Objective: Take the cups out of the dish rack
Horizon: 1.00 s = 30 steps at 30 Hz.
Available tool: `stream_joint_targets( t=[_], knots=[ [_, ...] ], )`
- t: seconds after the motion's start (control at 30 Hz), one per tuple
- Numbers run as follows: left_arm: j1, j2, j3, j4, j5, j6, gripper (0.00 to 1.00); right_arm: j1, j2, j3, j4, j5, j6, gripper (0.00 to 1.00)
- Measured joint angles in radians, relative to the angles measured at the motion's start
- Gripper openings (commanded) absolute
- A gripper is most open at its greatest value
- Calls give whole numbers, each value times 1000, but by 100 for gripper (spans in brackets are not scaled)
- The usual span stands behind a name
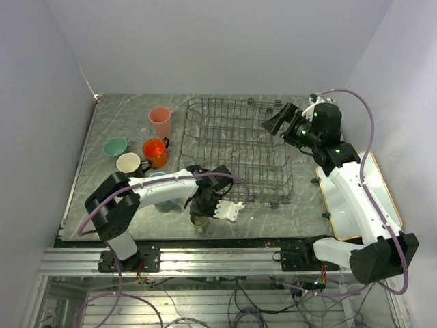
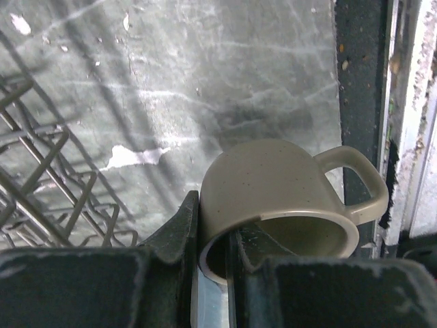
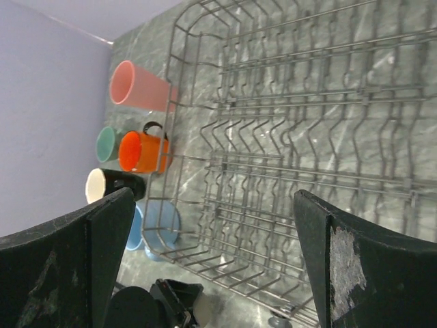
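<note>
My left gripper point(image 1: 207, 203) is shut on the rim of the small beige cup point(image 1: 199, 222), one finger inside the wall and one outside. In the left wrist view the cup point(image 2: 273, 181) hangs tilted over the grey tabletop near its front edge, handle to the right. The grey wire dish rack point(image 1: 188, 130) holds no cups that I can see. Left of it stand the pink tumbler point(image 1: 160, 121), orange mug point(image 1: 156, 151), mint-green cup point(image 1: 116, 146), black mug point(image 1: 129, 162) and light-blue mug point(image 1: 161, 179), which my left arm partly hides. My right gripper point(image 1: 273, 124) hangs open and empty above the rack's far right corner.
A white board with an orange rim point(image 1: 382, 198) lies at the right under my right arm. The table's dark front edge point(image 2: 358, 82) runs close beside the held cup. Walls close in the left, back and right.
</note>
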Motion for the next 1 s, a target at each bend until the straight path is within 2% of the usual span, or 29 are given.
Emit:
stream_joint_targets(
  t=[0.1, 0.27, 0.37, 0.4, 0.47, 0.5, 0.57, 0.8, 1.0],
  knots=[
    [-10, 30, -6, 43, -10, -13, 9, -4, -24, -6, -32, 45, -26, 100],
    [-12, 42, -32, 96, -31, -45, 20, -7, -103, -71, -82, 142, -66, 100],
    [-12, 40, -45, 117, -40, -60, 39, -7, -145, -104, -114, 198, -86, 100],
    [-12, 39, -53, 132, -41, -63, 48, -7, -154, -111, -123, 213, -92, 100],
    [-12, 34, -75, 148, -46, -69, 74, -8, -166, -114, -145, 241, -101, 100],
    [-12, 26, -84, 156, -48, -75, 84, -8, -170, -114, -154, 254, -107, 100],
    [-12, 13, -91, 162, -53, -85, 95, -8, -178, -114, -167, 275, -113, 100],
    [18, -100, -82, 127, -50, -108, 99, -8, -216, -114, -202, 367, -137, 100],
    [110, -299, 50, 69, -47, -113, 100, -8, -304, -115, -197, 455, -182, 100]
  ],
)
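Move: Just behind and below the left hand, which still pinches the gray cup's rim, lies the bare spot for the cup: about 3 cm back, 1 cm right, 3 cm down. The blue mug lies some 10 cm left and 3 cm ahead of this hand, the black mug about 21 cm left and 14 ahead; the dish rack's middle is roughly 18 cm ahead and 12 right. From the right hand, the gray cup is some 22 cm back, 22 left and 28 below. Lowering the gray cup about 2.5 cm to the bare table in front of the rack, the left hand spreads its fingers wide and lets go of the rim, then climbs some 10 cm and moves about 4 cm forward towards the rack, its fingertips swinging forward and right. The open, empty right hand draws away to the right and back, turning clockwise. ##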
